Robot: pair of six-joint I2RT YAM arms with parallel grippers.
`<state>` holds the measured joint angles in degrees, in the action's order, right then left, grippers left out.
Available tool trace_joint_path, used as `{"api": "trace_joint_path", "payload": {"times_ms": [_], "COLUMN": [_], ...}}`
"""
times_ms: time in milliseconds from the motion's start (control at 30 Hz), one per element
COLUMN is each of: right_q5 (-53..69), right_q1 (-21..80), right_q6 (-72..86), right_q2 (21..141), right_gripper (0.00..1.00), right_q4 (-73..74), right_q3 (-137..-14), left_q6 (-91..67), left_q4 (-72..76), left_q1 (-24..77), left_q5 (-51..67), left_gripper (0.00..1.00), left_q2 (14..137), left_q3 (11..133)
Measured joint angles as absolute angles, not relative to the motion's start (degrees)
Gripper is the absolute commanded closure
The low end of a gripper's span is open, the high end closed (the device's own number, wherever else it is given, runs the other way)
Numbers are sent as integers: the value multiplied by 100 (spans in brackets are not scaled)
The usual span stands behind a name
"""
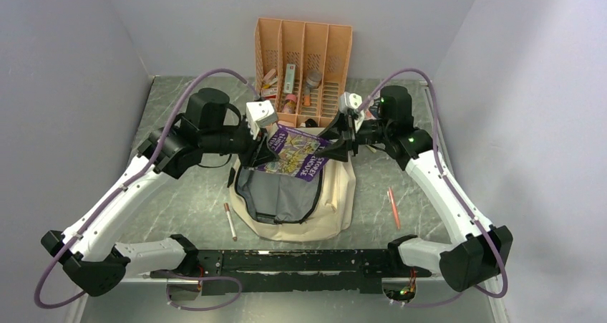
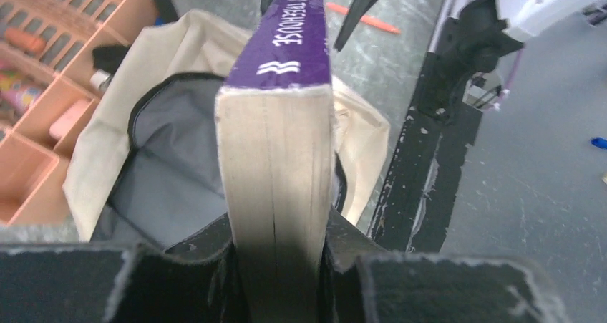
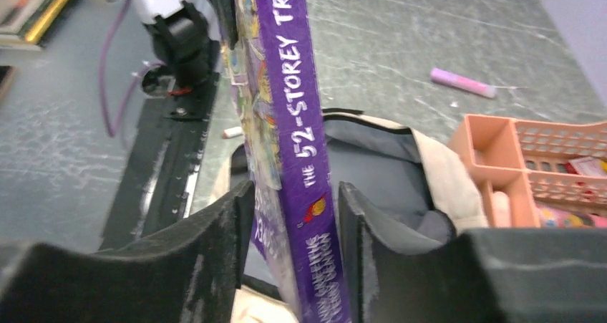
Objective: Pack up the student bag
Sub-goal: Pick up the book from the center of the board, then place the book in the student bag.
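Observation:
A purple paperback book (image 1: 293, 151) hangs tilted over the open mouth of the student bag (image 1: 336, 201), a cream backpack with grey lining (image 1: 275, 190) lying flat mid-table. My left gripper (image 1: 266, 140) is shut on the book's page edge (image 2: 275, 158), both fingers pressed against it. My right gripper (image 1: 331, 142) straddles the spine (image 3: 286, 108) from the other side, its jaws parted with a slim gap showing beside the spine. The bag's cream fabric (image 2: 164, 58) and grey inside (image 3: 372, 158) lie below the book.
An orange slotted desk organiser (image 1: 304, 58) with small items stands behind the bag. A white pen (image 1: 230, 220) lies left of the bag and an orange pencil (image 1: 392, 207) right of it. A pink marker (image 3: 462, 83) rests on the table. A black rail (image 1: 300, 262) spans the near edge.

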<state>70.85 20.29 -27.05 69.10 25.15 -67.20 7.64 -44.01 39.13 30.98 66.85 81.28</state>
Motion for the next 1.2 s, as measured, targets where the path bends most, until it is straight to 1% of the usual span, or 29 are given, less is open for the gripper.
{"api": "trace_joint_path", "payload": {"times_ms": [200, 367, 600, 700, 800, 1000, 1100, 1133, 1200], "right_q5": [6088, 4626, 2744, 1881, 963, -349, -993, -1179, -1608], "right_q1": [2032, 2032, 2064, 2340, 2985, 4327, 4884, 5011, 5290], "right_q6": [-1516, -469, 1253, 1909, 2314, 2727, 2871, 2906, 2985], "right_q2": [6670, 6431, 6479, 6654, 7061, 8047, 8611, 8812, 9421], "right_gripper": [41, 38, 37, 36, 36, 38, 33, 30, 20], "right_q4": [1103, 244, -303, -248, 60, 840, 1232, 1396, 1831], "right_q3": [-6082, -5710, -5419, -5323, -5446, -6285, -6823, -7004, -7524], "left_q6": [333, -224, -1144, -1544, -1861, -2300, -2386, -2399, -2429], "left_q4": [-4233, -4047, -4014, -4029, -4097, -4425, -4453, -4460, -4480], "left_q1": [3920, 3839, 3752, 3732, 3728, 3728, 3728, 3728, 3728], "left_q5": [2080, 657, -1452, -2294, -2886, -3723, -3981, -4034, -4117], "left_gripper": [95, 95, 95, 95, 95, 95, 95, 95, 95], "left_q2": [6545, 6512, 6326, 6141, 6003, 5837, 5642, 5572, 5446], "left_q3": [7655, 7389, 7321, 7223, 7120, 7046, 6949, 6919, 6871]}}
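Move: Both hands hold the purple book roughly 30 cm above the table. Its middle lies about 7 cm to the left hand's right and 6 cm to the right hand's left, nearly level with them. The bag opening lies some 8 cm ahead, 12 cm left of and 26 cm below the right hand; from the left hand it is 10 cm ahead, 1 cm right and 27 cm below. The marker is 17 cm left, 4 cm back and 32 cm below the left hand. The left hand keeps its pinch on the book and swings it off the bag, some 19 cm to the left and 8 cm forward with a small dip, turning about 80 degrees counter-clockwise until its fingers point forward. The right hand, its grip already loosened, opens wider and comes free of the book's other end, going forward first, then left and down towards the bag opening while turning clockwise and tipping its empty fingers downward. ##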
